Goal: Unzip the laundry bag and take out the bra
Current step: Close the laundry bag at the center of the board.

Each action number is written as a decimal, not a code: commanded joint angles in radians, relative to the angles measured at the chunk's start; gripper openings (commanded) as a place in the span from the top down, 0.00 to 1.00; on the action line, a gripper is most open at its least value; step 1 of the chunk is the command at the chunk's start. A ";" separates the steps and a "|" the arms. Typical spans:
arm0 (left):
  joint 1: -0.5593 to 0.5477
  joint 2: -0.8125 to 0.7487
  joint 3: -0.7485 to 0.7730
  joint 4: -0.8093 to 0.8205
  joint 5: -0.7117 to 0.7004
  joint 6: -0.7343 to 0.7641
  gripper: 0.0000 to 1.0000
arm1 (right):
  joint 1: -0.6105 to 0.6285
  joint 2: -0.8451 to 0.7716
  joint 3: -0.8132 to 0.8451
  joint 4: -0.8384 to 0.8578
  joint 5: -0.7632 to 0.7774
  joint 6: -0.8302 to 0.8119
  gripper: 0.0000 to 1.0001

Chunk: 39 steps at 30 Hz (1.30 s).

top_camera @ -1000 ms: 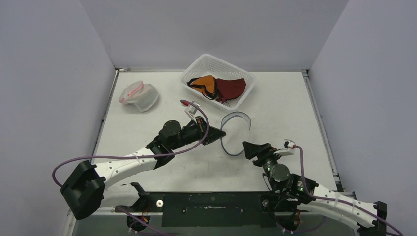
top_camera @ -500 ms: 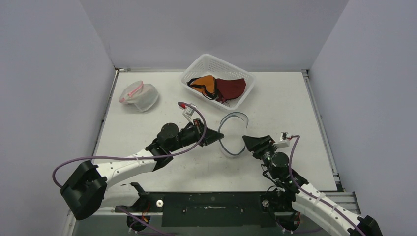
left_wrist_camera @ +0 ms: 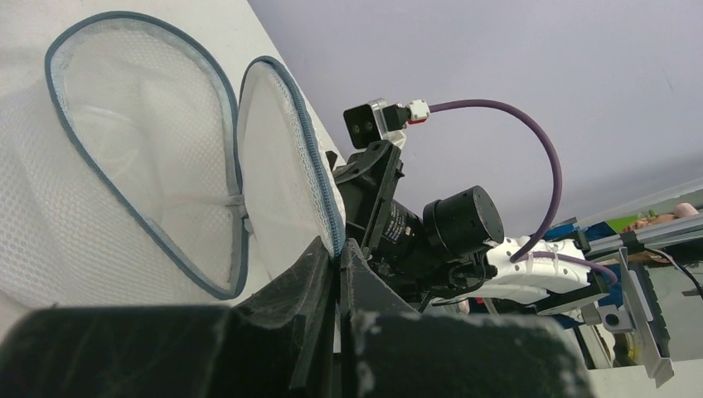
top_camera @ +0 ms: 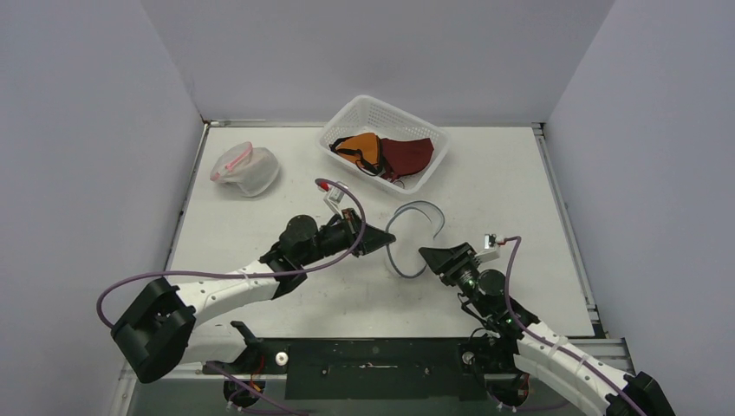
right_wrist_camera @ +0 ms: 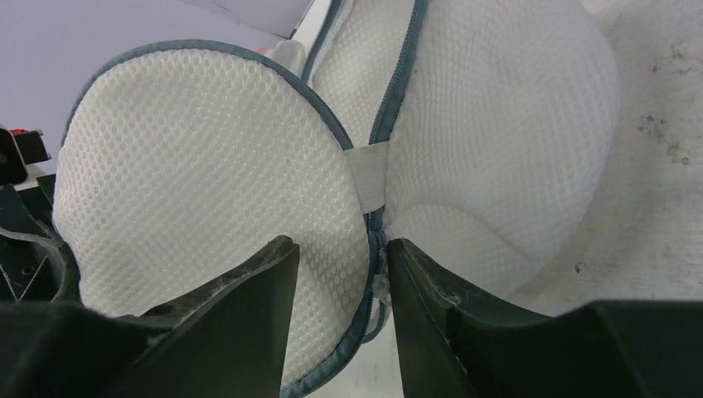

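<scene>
The laundry bag [top_camera: 416,205] is white mesh with a blue-grey zip rim and stands mid-table, its two domed halves spread apart. My left gripper [top_camera: 392,236] is shut on the rim of one half [left_wrist_camera: 330,217], seen up close in the left wrist view [left_wrist_camera: 338,249]. From the right, my right gripper [top_camera: 425,254] reaches the bag's near end. In the right wrist view its jaws [right_wrist_camera: 341,245] stand apart around the mesh rim [right_wrist_camera: 207,157], and the zip pull [right_wrist_camera: 380,286] hangs against the right finger. The bra is hidden; none shows in the bag.
A white basket [top_camera: 347,117] at the back holds orange [top_camera: 364,149] and maroon [top_camera: 407,156] garments. A second mesh bag with pink trim [top_camera: 245,169] lies at the back left. Purple cables arc off both wrists.
My right gripper has moved forward and left onto the bag's near end, and its jaws have narrowed. The left gripper drew back slightly, still clamped, and the bag's outline folded inward.
</scene>
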 commanded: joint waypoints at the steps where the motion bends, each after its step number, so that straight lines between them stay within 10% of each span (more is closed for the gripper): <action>1: 0.007 0.030 0.053 0.092 0.028 -0.023 1.00 | -0.008 0.062 -0.008 0.108 -0.039 0.012 0.60; 11: 0.018 -0.007 0.028 0.030 -0.005 -0.009 0.97 | -0.008 0.028 0.094 -0.063 -0.050 -0.098 0.95; 15: 0.044 -0.100 0.031 -0.200 -0.070 0.041 0.41 | -0.009 -0.040 0.238 -0.307 -0.049 -0.234 0.95; 21: 0.059 -0.339 0.030 -0.606 -0.338 0.121 0.03 | -0.006 0.094 0.500 -0.505 -0.192 -0.422 0.95; 32: 0.083 -0.787 -0.005 -1.035 -0.696 0.143 0.04 | 0.127 0.286 0.683 -0.284 -0.580 -0.457 0.95; 39: 0.086 -0.833 -0.011 -1.079 -0.709 0.159 0.04 | 0.094 0.316 0.577 -0.484 -0.388 -0.499 0.95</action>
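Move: My open right fingers already straddle the laundry bag's rim beside the pale hinge tab; that spot is about 1 cm ahead, 1 cm left and 2 cm below. From my left hand, still pinching the raised rim, it lies some 8 cm right, 1 cm back and 10 cm down. From my right hand the white basket stands roughly 36 cm ahead, 8 cm left and 8 cm lower, its red bra 33 cm ahead, 1 cm left. I sink my right hand a little and shut it on the rim by the hinge tab, then lift about 11 cm and carry the bag left and back, swinging counter-clockwise some 40 degrees. As that lift starts, my left fingers open wide, let go of the rim and draw off about 20 cm to the left, also turning counter-clockwise. ##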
